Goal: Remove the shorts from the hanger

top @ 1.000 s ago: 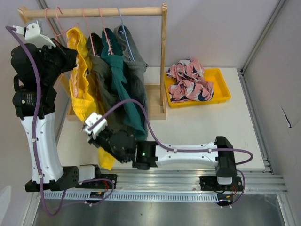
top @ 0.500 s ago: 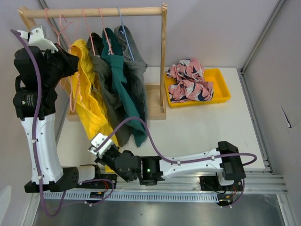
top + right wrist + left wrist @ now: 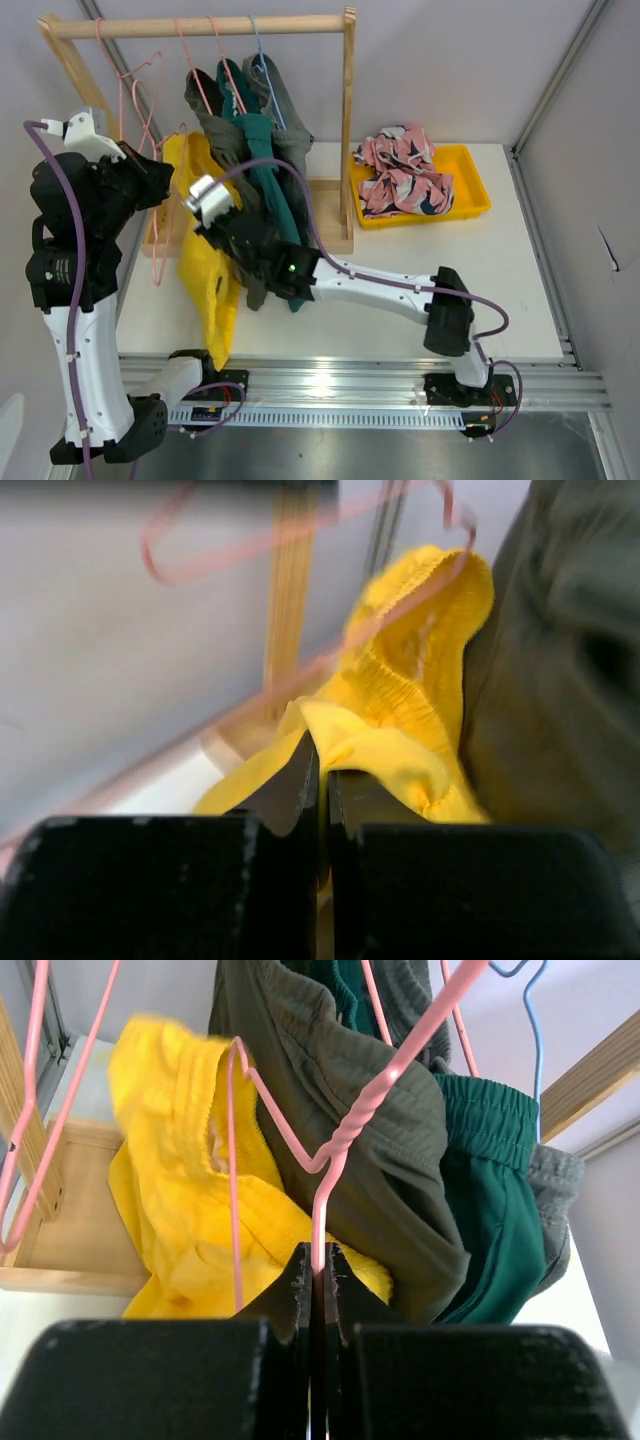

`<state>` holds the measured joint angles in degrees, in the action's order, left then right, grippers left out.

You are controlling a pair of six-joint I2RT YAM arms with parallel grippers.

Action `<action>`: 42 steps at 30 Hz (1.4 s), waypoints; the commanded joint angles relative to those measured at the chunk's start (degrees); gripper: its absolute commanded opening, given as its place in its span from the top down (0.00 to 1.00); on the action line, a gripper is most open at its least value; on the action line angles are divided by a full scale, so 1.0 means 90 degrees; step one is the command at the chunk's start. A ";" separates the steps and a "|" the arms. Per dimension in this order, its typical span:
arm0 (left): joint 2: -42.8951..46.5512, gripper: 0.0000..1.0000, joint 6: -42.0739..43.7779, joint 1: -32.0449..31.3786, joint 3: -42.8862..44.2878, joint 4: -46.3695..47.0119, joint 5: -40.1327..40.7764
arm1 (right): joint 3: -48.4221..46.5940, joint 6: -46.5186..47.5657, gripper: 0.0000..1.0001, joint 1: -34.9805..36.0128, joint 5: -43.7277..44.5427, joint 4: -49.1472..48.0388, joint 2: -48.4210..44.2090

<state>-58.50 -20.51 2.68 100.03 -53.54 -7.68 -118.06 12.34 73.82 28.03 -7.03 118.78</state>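
My left gripper [image 3: 158, 172] [image 3: 318, 1256] is shut on the wire neck of a pink hanger [image 3: 160, 225] [image 3: 345, 1140], held off the rod at the left. The yellow shorts [image 3: 207, 275] [image 3: 180, 1190] [image 3: 420, 670] hang beside that hanger, their waistband against one of its shoulders. I cannot tell whether they still hook on it. My right gripper [image 3: 222, 235] [image 3: 322, 752] is shut on a fold of the yellow shorts. Olive [image 3: 213, 120], teal [image 3: 265, 165] and grey shorts [image 3: 287, 125] hang on the rod. The pink patterned shorts [image 3: 403, 175] lie in the yellow tray [image 3: 472, 165].
The wooden rack's rod [image 3: 200, 25] runs across the back, with its right post [image 3: 348, 120] and base [image 3: 325, 215] beside the tray. A bare pink hanger [image 3: 133, 85] hangs at the rod's left end. The right arm [image 3: 380, 290] stretches diagonally across the table to the rack.
My left gripper has come down with the pink hanger, off the rod. My right gripper swung from the front edge up to the rack, still holding the yellow shorts, which now hang lower.
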 commanded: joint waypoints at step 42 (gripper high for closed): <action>-0.0238 1.00 0.0267 -0.0005 -0.0704 0.1632 0.0170 | -0.2633 0.1295 1.00 -0.4412 -0.0556 0.1497 -0.2848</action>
<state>-60.99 -18.96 2.68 93.76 -42.35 -4.93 -135.79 23.66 37.95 28.23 13.23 91.64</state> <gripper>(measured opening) 0.038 0.033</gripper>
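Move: The right hand already pinches the yellow shorts, which look all but clear of the pink hanger; the tray they are bound for lies about 29 cm ahead of it, 47 cm to its right and 35 cm down. The olive shorts hang some 8 cm ahead and 5 cm to the right, and the rack's right post stands 18 cm ahead and 27 cm to the right, both reaching mostly below hand height. From the left hand, the tray is roughly 30 cm ahead, 51 cm right and 42 cm down. Keeping its pinch on the yellow shorts, the right hand draws back some 19 cm while dipping and drifting right, then sweeps on to the right and steeply up, swinging forward in a wide arc in front of the hanging shorts and round to the tray's side, about 42 cm to the right in all, the wrist turning some 40 degrees clockwise and tipping its fingers upward. The left hand stays shut on the bare pink hanger, bobs up a little and down again, and eases forward about 5 cm. ##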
